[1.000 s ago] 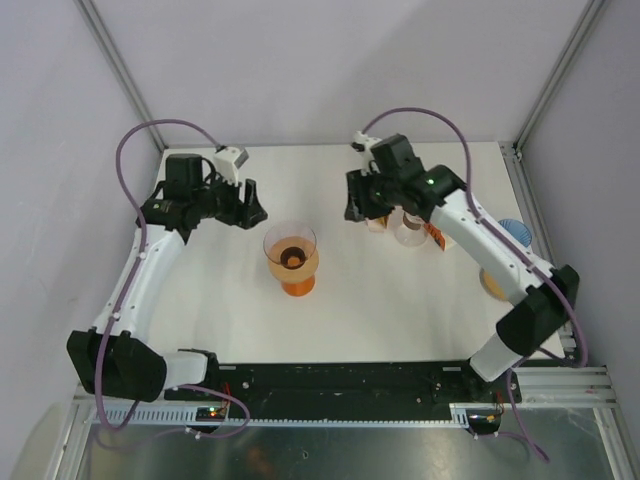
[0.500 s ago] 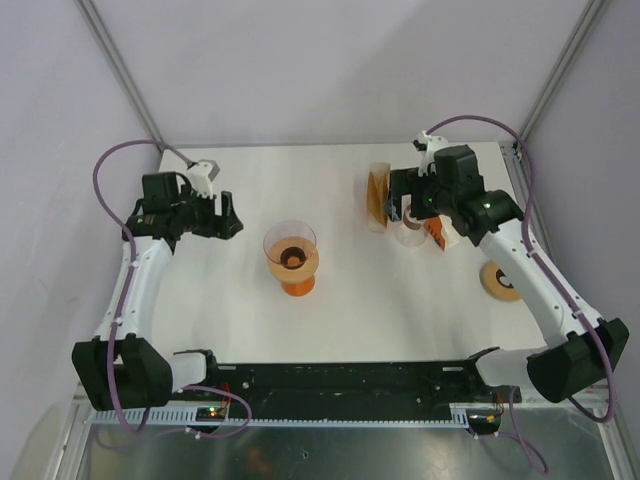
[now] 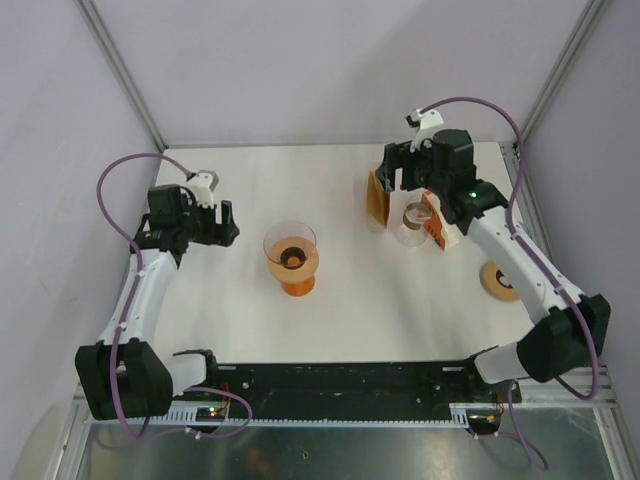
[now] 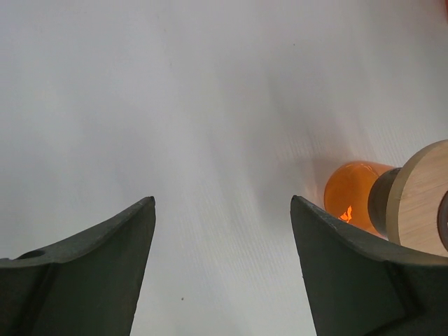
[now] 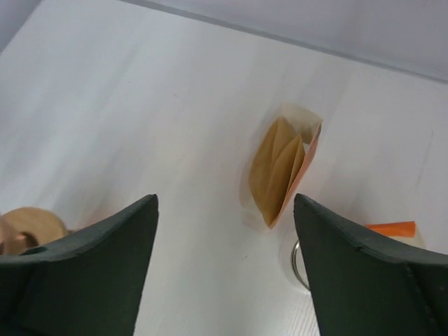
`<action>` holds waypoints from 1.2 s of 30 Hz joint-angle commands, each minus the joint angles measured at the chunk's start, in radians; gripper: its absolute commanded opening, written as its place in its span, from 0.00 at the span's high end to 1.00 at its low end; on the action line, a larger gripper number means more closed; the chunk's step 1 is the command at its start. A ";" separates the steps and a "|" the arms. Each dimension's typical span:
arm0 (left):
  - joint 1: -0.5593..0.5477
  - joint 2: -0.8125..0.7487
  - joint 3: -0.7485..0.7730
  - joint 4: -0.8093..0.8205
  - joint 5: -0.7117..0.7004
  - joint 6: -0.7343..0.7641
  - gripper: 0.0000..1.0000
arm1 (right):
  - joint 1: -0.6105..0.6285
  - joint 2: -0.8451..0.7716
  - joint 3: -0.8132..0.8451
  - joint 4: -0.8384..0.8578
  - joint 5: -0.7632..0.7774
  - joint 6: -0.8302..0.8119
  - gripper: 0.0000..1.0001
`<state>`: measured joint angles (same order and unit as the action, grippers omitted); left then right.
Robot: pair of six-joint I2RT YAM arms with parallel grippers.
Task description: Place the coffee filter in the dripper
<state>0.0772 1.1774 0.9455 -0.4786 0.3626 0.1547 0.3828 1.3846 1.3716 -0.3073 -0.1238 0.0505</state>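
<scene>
The dripper, a clear cone on an orange base, stands mid-table. Its orange base and wooden collar show at the right edge of the left wrist view. The brown coffee filters stand upright in a pouch at the back right, and they appear as folded paper in the right wrist view. My right gripper hovers open just behind and to the right of them, with nothing between its fingers. Well left of the dripper, my left gripper is open and empty over bare table.
A clear glass ring and an orange-and-white box sit right of the filters. A round tan disc lies near the right edge. Frame posts rise at the back corners.
My right gripper has opened and moved to the right, above the standing filters. My left arm has pulled further left, away from the dripper.
</scene>
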 commanded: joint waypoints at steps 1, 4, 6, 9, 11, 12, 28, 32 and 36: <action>0.005 -0.034 -0.019 0.075 -0.034 -0.008 0.18 | 0.023 0.109 0.067 0.066 0.094 -0.040 0.22; 0.006 -0.026 -0.023 0.081 -0.048 -0.008 0.18 | 0.052 0.207 0.167 -0.037 0.186 -0.142 0.28; 0.006 -0.016 -0.024 0.082 -0.046 -0.010 0.18 | 0.062 0.261 0.231 -0.088 0.203 -0.194 0.30; 0.005 0.007 -0.022 0.083 -0.040 -0.011 0.18 | 0.078 0.326 0.298 -0.122 0.175 -0.308 0.34; 0.005 0.020 -0.023 0.082 -0.040 -0.011 0.18 | 0.089 0.389 0.356 -0.165 0.169 -0.387 0.44; 0.005 0.024 -0.023 0.082 -0.042 -0.010 0.18 | 0.091 0.432 0.393 -0.204 0.175 -0.418 0.49; 0.006 0.066 -0.022 0.082 -0.041 -0.006 0.19 | 0.127 0.747 0.671 -0.392 0.364 -0.612 0.58; 0.006 0.072 -0.020 0.082 -0.039 -0.006 0.19 | 0.135 0.776 0.685 -0.391 0.381 -0.632 0.59; 0.005 0.076 -0.022 0.082 -0.040 -0.006 0.19 | 0.138 0.811 0.706 -0.392 0.402 -0.645 0.60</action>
<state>0.0772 1.2488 0.9222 -0.4278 0.3202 0.1497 0.5152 2.1605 2.0205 -0.7036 0.2340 -0.5621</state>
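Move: The coffee filter, upright in its paper holder, is about 14 cm ahead of the right gripper, 2 cm to its left and some 25 cm below. The small glass jug is about 7 cm ahead of that gripper and 8 cm to its right, and the orange bag about 10 cm ahead and 16 cm to its right, both some 26 cm down. From the left gripper the filter lies about 20 cm ahead, 40 cm to the right and 11 cm below. Bring the right gripper down about 16 cm and forward about 11 cm towards the coffee filter, steepening the descent late and stopping above the filter. On the way roll the wrist some 50 degrees, left side dipping, so the fingers point more steeply down, and narrow them to about half their starting gap, still empty. Let the empty left gripper sink slightly, well clear of the dripper. ##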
